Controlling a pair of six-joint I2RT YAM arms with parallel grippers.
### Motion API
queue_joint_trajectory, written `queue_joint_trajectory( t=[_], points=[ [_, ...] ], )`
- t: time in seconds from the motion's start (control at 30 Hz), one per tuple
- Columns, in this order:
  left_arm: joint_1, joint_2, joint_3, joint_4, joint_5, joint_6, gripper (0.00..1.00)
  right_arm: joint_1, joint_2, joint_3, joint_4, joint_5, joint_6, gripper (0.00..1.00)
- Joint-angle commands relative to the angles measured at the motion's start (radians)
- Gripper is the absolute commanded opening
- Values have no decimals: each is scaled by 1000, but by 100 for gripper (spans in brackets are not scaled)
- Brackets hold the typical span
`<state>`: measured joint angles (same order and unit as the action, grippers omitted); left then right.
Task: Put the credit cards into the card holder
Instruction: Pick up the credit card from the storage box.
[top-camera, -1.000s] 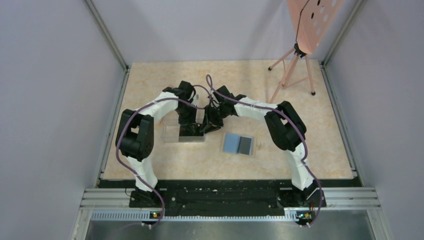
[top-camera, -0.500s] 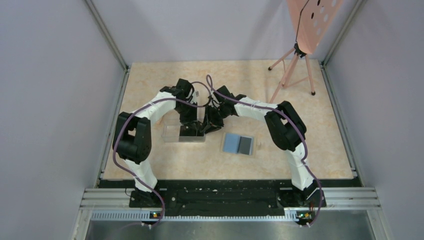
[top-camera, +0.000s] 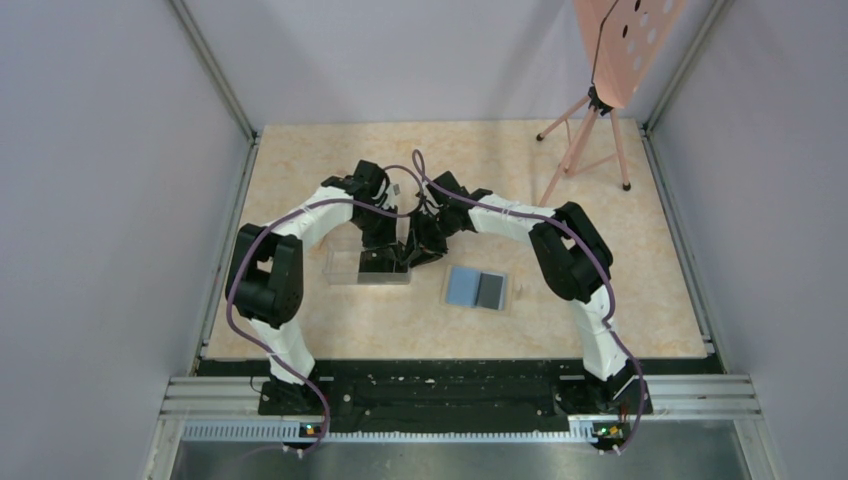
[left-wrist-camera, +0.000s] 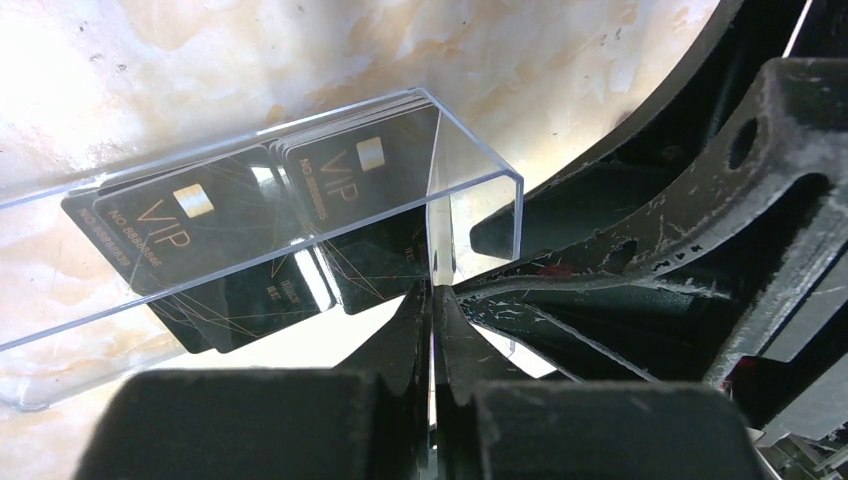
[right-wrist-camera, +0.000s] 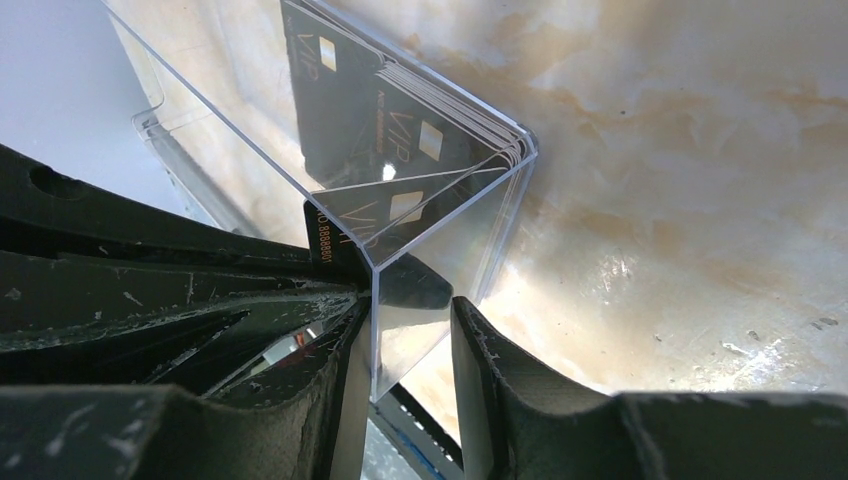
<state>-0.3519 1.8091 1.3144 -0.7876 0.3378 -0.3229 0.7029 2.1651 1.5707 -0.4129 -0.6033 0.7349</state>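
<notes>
The clear box (top-camera: 345, 266) lies at mid table with several black credit cards (left-wrist-camera: 200, 230) stacked against its right end. My left gripper (top-camera: 385, 264) reaches into that end. Its jaws (left-wrist-camera: 432, 300) are pressed shut on the thin edge of one credit card (right-wrist-camera: 322, 238). My right gripper (top-camera: 418, 254) meets it from the right. It (right-wrist-camera: 410, 320) is open around the box's corner wall (right-wrist-camera: 440, 330). The card holder (top-camera: 462, 287) lies open to the right, grey-blue side up. One dark card (top-camera: 490, 289) lies on its right half.
A pink perforated panel on a tripod (top-camera: 590, 140) stands at the back right. Grey walls close in the tan tabletop (top-camera: 300, 160) on three sides. Both forearms reach in from opposite sides.
My left gripper's jaws have closed inside the box, and the left arm has shifted slightly. The right arm, the box and the card holder have not moved.
</notes>
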Motion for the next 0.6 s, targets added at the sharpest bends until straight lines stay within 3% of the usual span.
queue_joint_trajectory(
  t=[0.0, 0.27, 0.47, 0.57],
  points=[
    [-7, -2, -8, 35, 1, -4, 0, 7, -29, 32, 23, -10, -9, 36],
    [-7, -110, 37, -16, -35, 23, 0, 4, -168, -37, 61, 68, -44, 59],
    [-7, -232, 64, -57, -102, 56, 0, -28, -343, -207, 171, 84, 8, 66],
    [-5, -290, 65, -32, -49, 62, 0, -72, -437, -344, 291, 45, 65, 67]
  ],
)
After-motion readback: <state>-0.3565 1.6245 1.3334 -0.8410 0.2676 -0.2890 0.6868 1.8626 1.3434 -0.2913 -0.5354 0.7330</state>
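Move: The left hand already pinches a credit card by its far end at the right end of the storage box; the card holder lies about 16 cm to its right, 7 cm back and 5 cm below, while the remaining cards lie some 3 cm left, 3 cm back and 4 cm below. From the right hand, whose fingers straddle the box's right end, that held card is about 2 cm left and 1 cm ahead; the card holder is some 14 cm right and 5 cm back. Keeping its pinch on the card's far end, the left hand waits briefly, then lifts almost straight up out of the storage box by about 6 cm, gathering speed while its fingertips tip forward some 10 degrees. The right hand opens from about a third to two thirds, comes free of the box's right end and backs off upward about 6.5 cm and to its right by some 3 cm, also tipping its fingers forward a little. ##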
